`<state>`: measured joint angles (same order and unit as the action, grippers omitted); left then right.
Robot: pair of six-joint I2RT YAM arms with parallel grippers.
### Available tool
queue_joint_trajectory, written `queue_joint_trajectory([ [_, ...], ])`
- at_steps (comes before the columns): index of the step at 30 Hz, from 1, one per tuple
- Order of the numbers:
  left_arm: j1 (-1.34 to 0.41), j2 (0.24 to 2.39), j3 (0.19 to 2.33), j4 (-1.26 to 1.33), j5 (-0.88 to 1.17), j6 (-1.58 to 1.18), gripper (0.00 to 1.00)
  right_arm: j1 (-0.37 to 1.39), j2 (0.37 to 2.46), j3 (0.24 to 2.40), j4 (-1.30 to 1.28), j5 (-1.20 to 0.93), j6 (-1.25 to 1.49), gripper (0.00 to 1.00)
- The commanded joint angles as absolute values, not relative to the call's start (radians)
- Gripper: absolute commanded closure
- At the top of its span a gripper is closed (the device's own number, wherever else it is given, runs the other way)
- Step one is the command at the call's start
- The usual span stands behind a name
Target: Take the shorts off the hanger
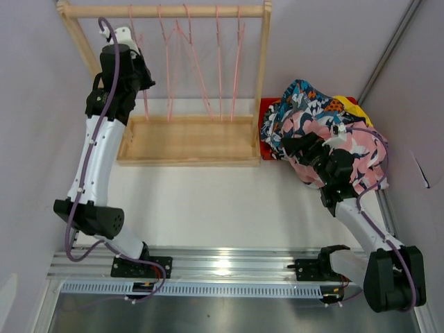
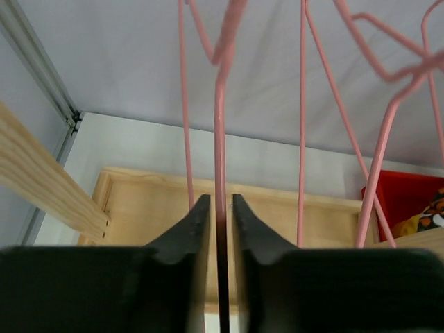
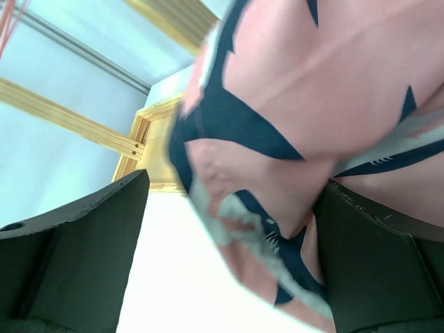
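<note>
Several bare pink wire hangers [image 1: 187, 62] hang from the wooden rack's top rail [image 1: 166, 10]. My left gripper [image 1: 135, 33] is raised at the leftmost hanger [image 2: 220, 139]. Its jaws [image 2: 220, 198] stand narrowly open, the wire running between them with a thin gap on each side. The shorts lie heaped at the right: a pink pair with dark and white marks [image 1: 350, 149] on top, a blue-orange-white patterned pair [image 1: 302, 100] and a bit of yellow [image 1: 355, 109]. My right gripper [image 1: 300, 147] is open at the heap, and pink fabric [image 3: 305, 104] droops between its wide-spread fingers [image 3: 83, 236].
The rack's wooden base tray [image 1: 187, 139] sits under the hangers, with slanted side posts. A red bin [image 1: 267, 105] under the heap touches the tray's right end. Walls close in on the left and right. The tray's corner [image 3: 149, 139] shows in the right wrist view.
</note>
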<state>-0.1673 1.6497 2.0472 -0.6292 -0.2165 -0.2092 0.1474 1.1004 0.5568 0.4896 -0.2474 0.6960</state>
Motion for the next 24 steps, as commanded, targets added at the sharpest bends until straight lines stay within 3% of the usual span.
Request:
queue_joint_trajectory([
  [1,-0.167,1.562,1.904,-0.718,-0.201,-0.239,0.72,0.167,1.022,0.571,0.427,-0.203,0.635,0.01],
  [6,-0.167,1.444,1.792,-0.678,-0.196,-0.215,0.28,0.170,0.991,0.594,0.402,-0.169,0.601,0.00],
  [11,-0.169,1.407,1.784,-0.721,-0.183,-0.210,0.11,0.143,1.168,0.812,0.353,-0.120,0.535,0.01],
  [13,-0.170,1.355,1.758,-0.726,-0.161,-0.218,0.01,0.115,1.263,1.027,0.309,-0.138,0.529,0.01],
  [24,-0.176,1.054,1.604,-0.770,-0.055,-0.250,0.01,0.017,2.082,2.182,0.002,-0.198,0.683,0.00],
])
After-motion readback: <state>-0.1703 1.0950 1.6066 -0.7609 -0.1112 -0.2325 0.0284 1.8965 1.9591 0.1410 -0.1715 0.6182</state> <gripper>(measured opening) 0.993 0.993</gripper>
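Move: The left fingers hold the last hanger just below its neck. Its hook's spot on the rail is about 10 cm above the left hand, 2 ahead and 2 left; the next hanger hangs some 6 cm right of the hand and the left post stands 18 cm left, both about 2 cm ahead. From the right hand the pink shorts lie about 15 cm right, 1 ahead and 14 below, with the camo shorts 16 ahead and 5 right, about as low. The left fingers let go of the hanger, spreading wide as the hand backs away and dips about 5 cm, then draws on back, rising again, to end some 16 cm nearer its base. The right hand, still empty and wide open, eases back a touch, then sweeps quickly forward and up, roughly 23 cm each way, leaving the pink shorts and going high over the box, fingers tilting up about 15 degrees. ##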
